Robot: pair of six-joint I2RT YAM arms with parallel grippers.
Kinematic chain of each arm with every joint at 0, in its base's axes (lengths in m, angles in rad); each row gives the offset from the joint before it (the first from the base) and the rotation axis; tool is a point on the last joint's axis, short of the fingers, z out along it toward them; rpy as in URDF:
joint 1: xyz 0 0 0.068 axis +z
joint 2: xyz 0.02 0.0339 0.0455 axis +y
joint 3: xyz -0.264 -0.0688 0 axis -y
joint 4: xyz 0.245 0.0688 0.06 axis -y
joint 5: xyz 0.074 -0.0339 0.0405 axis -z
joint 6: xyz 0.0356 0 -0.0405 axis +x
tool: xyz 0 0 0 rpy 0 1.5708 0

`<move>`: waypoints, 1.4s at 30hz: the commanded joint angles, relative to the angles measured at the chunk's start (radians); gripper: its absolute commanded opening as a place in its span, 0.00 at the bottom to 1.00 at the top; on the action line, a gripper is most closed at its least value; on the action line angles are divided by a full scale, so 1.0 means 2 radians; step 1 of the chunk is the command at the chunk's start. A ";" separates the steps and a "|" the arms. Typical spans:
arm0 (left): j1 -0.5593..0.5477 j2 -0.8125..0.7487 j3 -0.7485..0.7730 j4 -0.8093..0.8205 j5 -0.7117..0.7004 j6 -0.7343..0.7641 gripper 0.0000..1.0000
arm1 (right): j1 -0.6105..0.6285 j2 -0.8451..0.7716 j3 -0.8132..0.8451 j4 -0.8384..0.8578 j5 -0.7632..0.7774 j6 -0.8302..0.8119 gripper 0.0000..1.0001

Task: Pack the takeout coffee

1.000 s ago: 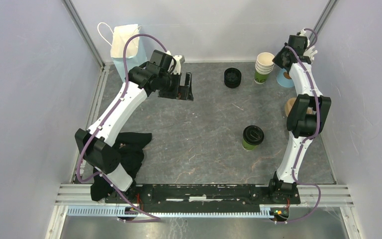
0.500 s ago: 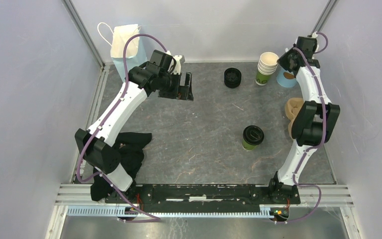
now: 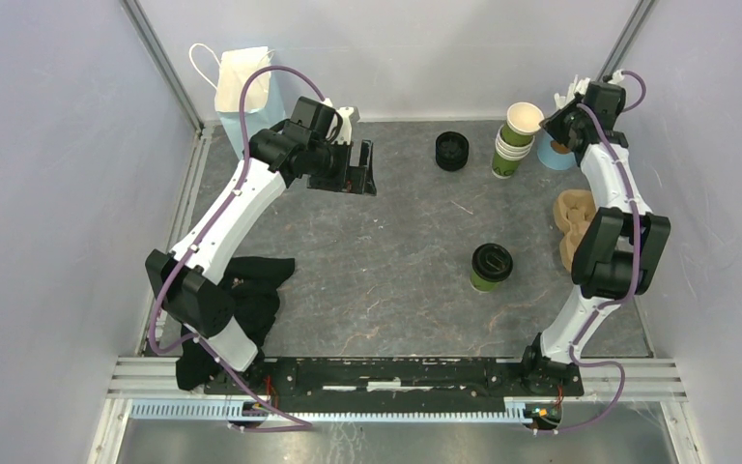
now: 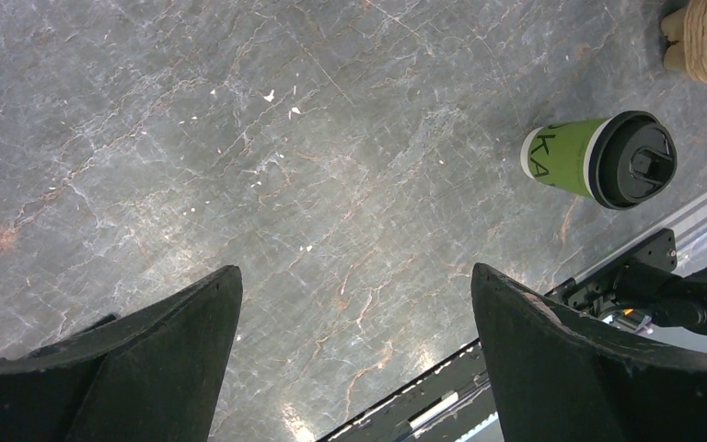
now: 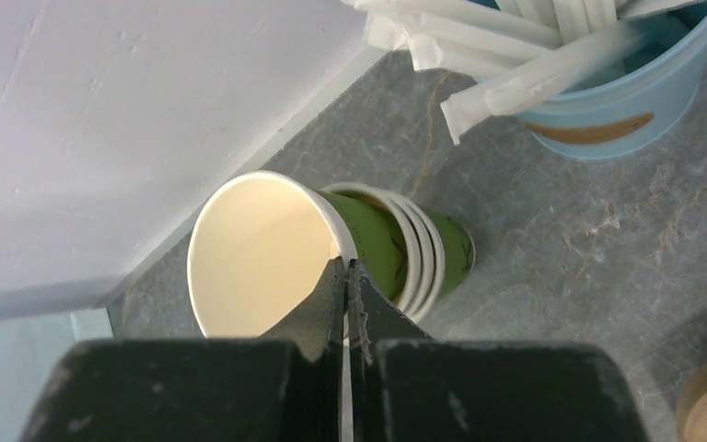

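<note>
One takeout coffee (image 3: 491, 266), a green cup with a black lid, stands at mid-right of the table; the left wrist view shows the same cup (image 4: 608, 158). My left gripper (image 3: 359, 169) hangs open over the back left of the table, and its fingers (image 4: 354, 276) hold nothing. My right gripper (image 3: 548, 121) is at the back right, shut on the rim of a lidless green cup (image 3: 524, 118). That cup (image 5: 267, 249) is tilted and partly lifted out of the stack of lidless cups (image 5: 433, 253). The right jaws (image 5: 345, 267) pinch its wall, one finger inside.
A stack of black lids (image 3: 452, 150) sits at the back centre. A blue tub of wrapped straws (image 5: 608, 101) stands just right of the cup stack (image 3: 505, 157). A white paper bag (image 3: 242, 82) is at the back left, a brown cardboard holder (image 3: 572, 213) by the right arm, black cloth (image 3: 256, 290) near left.
My right gripper has risen and shifted right, pulling the top lidless cup up and tilting it off the stack. The left arm has not moved.
</note>
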 commanded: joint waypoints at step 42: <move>0.004 -0.059 -0.039 0.019 -0.087 -0.033 1.00 | 0.293 -0.252 -0.315 -0.117 -0.255 -0.379 0.00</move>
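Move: Just over the stacked cups, the right hand already pinches the rim of the part-drawn top cup. Its destination, open table near the robot, lies roughly 30 cm back, 29 cm left and 15 cm below; the lidded cup stands about 14 cm right of that spot. The remaining stack is about 2 cm back, 4 cm left and 13 cm below the hand, the straw holder level and 9 cm right. From the left hand the spot lies some 15 cm back, 12 cm right and 19 cm below. Keeping its pinch on the rim, the right hand dips slightly back, then lifts the cup about 13 cm clear of the stack. It sweeps back and left, some 28 cm each way, while sinking past its starting height to 9 cm below it and swinging about 75 degrees counter-clockwise, towards the open table beside the lidded cup. The left hand, open and empty, shifts nearly 4 cm left. ##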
